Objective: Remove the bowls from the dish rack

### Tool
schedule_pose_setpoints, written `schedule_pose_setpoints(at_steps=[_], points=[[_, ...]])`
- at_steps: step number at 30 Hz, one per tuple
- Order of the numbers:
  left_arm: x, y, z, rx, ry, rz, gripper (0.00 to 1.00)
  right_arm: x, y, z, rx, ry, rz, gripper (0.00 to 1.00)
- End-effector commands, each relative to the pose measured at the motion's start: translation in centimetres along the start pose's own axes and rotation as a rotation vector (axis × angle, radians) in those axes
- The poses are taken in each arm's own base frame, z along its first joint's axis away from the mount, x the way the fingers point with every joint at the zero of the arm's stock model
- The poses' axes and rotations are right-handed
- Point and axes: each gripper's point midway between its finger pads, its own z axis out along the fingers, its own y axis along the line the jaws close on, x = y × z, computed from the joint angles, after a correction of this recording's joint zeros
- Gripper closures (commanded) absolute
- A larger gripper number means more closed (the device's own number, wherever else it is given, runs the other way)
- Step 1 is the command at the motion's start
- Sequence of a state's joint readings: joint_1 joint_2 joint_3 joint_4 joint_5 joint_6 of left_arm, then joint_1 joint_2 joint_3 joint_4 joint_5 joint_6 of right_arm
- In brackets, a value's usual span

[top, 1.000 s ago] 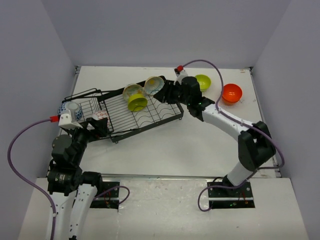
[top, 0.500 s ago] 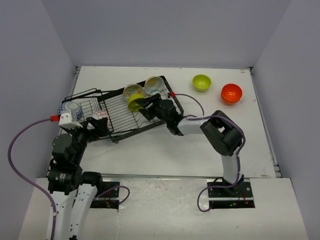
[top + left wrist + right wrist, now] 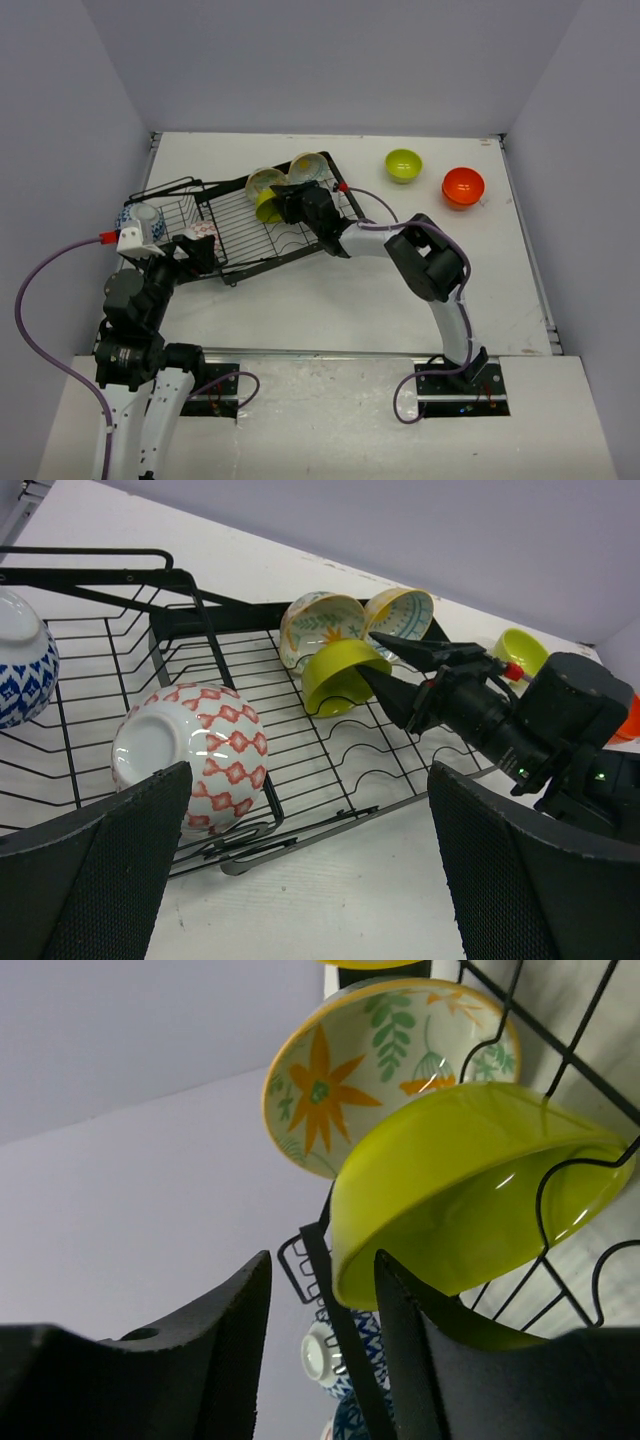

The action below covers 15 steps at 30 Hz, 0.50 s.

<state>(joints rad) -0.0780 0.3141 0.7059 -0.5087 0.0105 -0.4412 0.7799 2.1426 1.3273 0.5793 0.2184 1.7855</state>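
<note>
The black wire dish rack (image 3: pixel 240 240) holds a tilted lime green bowl (image 3: pixel 268 207), two cream bowls (image 3: pixel 262 181) behind it, a red-and-white bowl (image 3: pixel 201 231) and a blue-and-white bowl (image 3: pixel 139 217). My right gripper (image 3: pixel 284 198) is open at the lime green bowl (image 3: pixel 470 1190); one finger reaches inside the bowl's rim and the other stays clear outside it, with a rack wire (image 3: pixel 340 1330) between them. My left gripper (image 3: pixel 310 860) stands wide open over the table at the rack's near edge. The red-and-white bowl (image 3: pixel 190 755) sits just beside its left finger.
A second lime green bowl (image 3: pixel 404 164) and an orange-red bowl (image 3: pixel 463 186) stand on the table at the back right. Grey walls close in the table on three sides. The right arm stretches across the table's middle towards the rack.
My right arm has swung left and down over the rack, and its gripper now straddles the lime green bowl's rim. The left arm has not moved.
</note>
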Motion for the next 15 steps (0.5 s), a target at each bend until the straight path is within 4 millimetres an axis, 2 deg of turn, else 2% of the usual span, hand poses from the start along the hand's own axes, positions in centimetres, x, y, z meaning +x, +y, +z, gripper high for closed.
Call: schedule_pose_setpoints(at_steps=[1, 5, 9, 15], points=[[-1.0, -0.1, 0.1, 0.01, -0.048, 0.021, 0.0, -0.5, -0.8, 1.4, 0.031, -0.055, 0.038, 0.55], [-1.1, -0.2, 0.0, 0.016, -0.05, 0.021, 0.0, -0.6, -1.5, 1.9, 0.034, -0.066, 0.035, 0.64], [-1.2, -0.3, -0.1, 0.018, -0.054, 0.021, 0.0, -0.7, -1.5, 2.1, 0.026, -0.072, 0.01, 0.82], [-1.2, -0.4, -0.2, 0.022, -0.058, 0.023, 0.0, -0.6, -1.6, 1.3, -0.018, -0.048, 0.046, 0.93]])
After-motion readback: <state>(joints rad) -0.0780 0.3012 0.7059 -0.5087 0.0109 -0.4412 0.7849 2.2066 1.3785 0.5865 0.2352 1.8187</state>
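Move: The lime bowl leans in the rack just under the right fingertips, its middle about 6 cm below, 1 cm ahead and 1 cm left. The near flowered bowl stands some 5 cm ahead and 3 cm left of that hand, the other flowered bowl about 7 cm ahead and 8 cm right, both roughly 6 cm lower. From the left hand the lime bowl lies some 24 cm ahead, 12 cm right and 19 cm below. The right hand dips about 2.5 cm, then rises slightly, fingers closing to pinch the lime bowl's upper rim. ##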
